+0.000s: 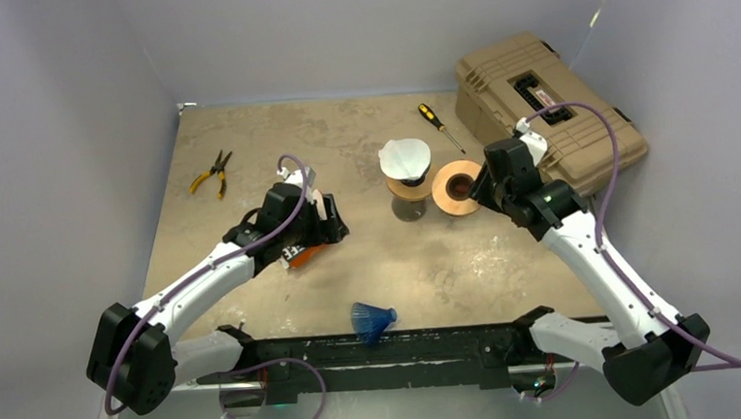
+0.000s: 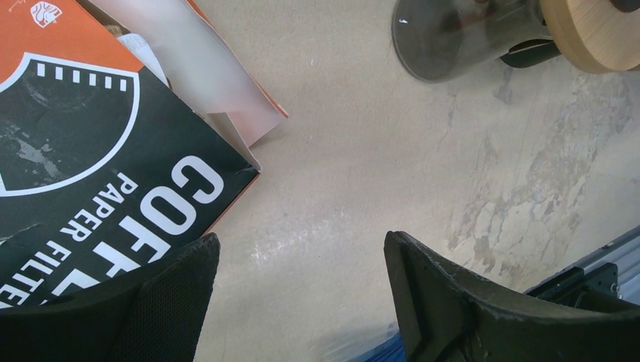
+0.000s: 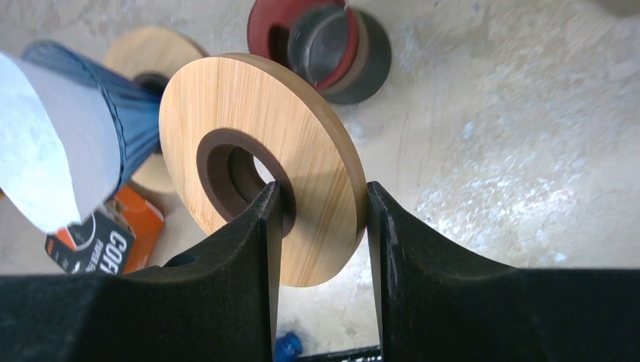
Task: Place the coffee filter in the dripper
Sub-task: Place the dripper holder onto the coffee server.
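Observation:
A white paper coffee filter point(image 1: 405, 156) sits opened in the cone-shaped dripper point(image 1: 410, 186), which stands on a wooden base at mid-table. In the right wrist view the coffee filter point(image 3: 38, 151) fills the dripper's dark ribbed cone point(image 3: 121, 105). My right gripper point(image 1: 477, 185) is just right of the dripper, shut on a tilted wooden ring point(image 3: 302, 151). One finger is in the ring's dark centre hole, the other on its rim. My left gripper point(image 2: 300, 249) hangs open and holds nothing, beside the orange and black filter box point(image 2: 90, 173).
A tan tool case point(image 1: 550, 111) stands at the back right, with a screwdriver point(image 1: 439, 128) left of it. Yellow pliers point(image 1: 211, 173) lie at the back left. A blue ribbed cone point(image 1: 373, 319) lies by the near edge. A red and grey round object point(image 3: 317, 38) rests beyond the ring.

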`<act>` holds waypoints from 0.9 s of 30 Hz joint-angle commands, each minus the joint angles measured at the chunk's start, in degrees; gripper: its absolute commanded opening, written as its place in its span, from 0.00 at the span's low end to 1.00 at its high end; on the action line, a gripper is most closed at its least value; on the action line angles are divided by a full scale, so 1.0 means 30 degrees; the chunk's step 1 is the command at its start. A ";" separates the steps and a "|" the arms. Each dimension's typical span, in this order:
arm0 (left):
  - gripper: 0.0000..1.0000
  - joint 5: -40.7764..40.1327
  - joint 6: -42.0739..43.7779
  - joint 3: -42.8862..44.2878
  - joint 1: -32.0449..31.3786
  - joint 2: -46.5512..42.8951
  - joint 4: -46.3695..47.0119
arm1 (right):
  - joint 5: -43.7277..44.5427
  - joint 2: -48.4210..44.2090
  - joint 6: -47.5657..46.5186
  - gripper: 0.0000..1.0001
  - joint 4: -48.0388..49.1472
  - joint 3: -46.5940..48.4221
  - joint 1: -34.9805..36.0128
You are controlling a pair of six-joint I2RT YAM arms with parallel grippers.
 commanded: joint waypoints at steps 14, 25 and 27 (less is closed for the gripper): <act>0.79 -0.0817 0.0736 0.1722 0.0102 -0.0903 -0.0989 | -0.1188 0.3462 -0.2123 0.00 0.4016 0.3312 -0.3772; 0.79 -0.0467 0.0603 0.1793 0.0102 -0.0312 -0.0654 | -0.4488 0.5224 -0.2145 0.00 0.6102 0.2119 -0.5461; 0.79 -0.0408 0.0579 0.1918 0.0102 -0.0167 -0.0753 | -0.5189 0.5470 -0.2165 0.00 0.6390 0.1719 -0.5691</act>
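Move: The coffee server I am taking the dripper holder to stands about 9 cm ahead of my right hand, some 2 cm to its left, with its middle about 15 cm lower. The other server, carrying the dripper and paper filter, is roughly 10 cm farther left, level with it. The tan case lies some 20 cm ahead of my hand and 17 cm to its right. From my left hand, the coffee server is about 10 cm ahead, 26 cm to the right and 5 cm below. I keep the wooden dripper holder pinched by its rim in my right hand and swing it right about 4 cm, turning slightly clockwise. Then I carry it forward, about 10 cm in all, to bring it over the red-necked coffee server, rising a little on the way and sinking some 2 cm at the end. My open left hand just lifts about 2 cm beside the filter box. ##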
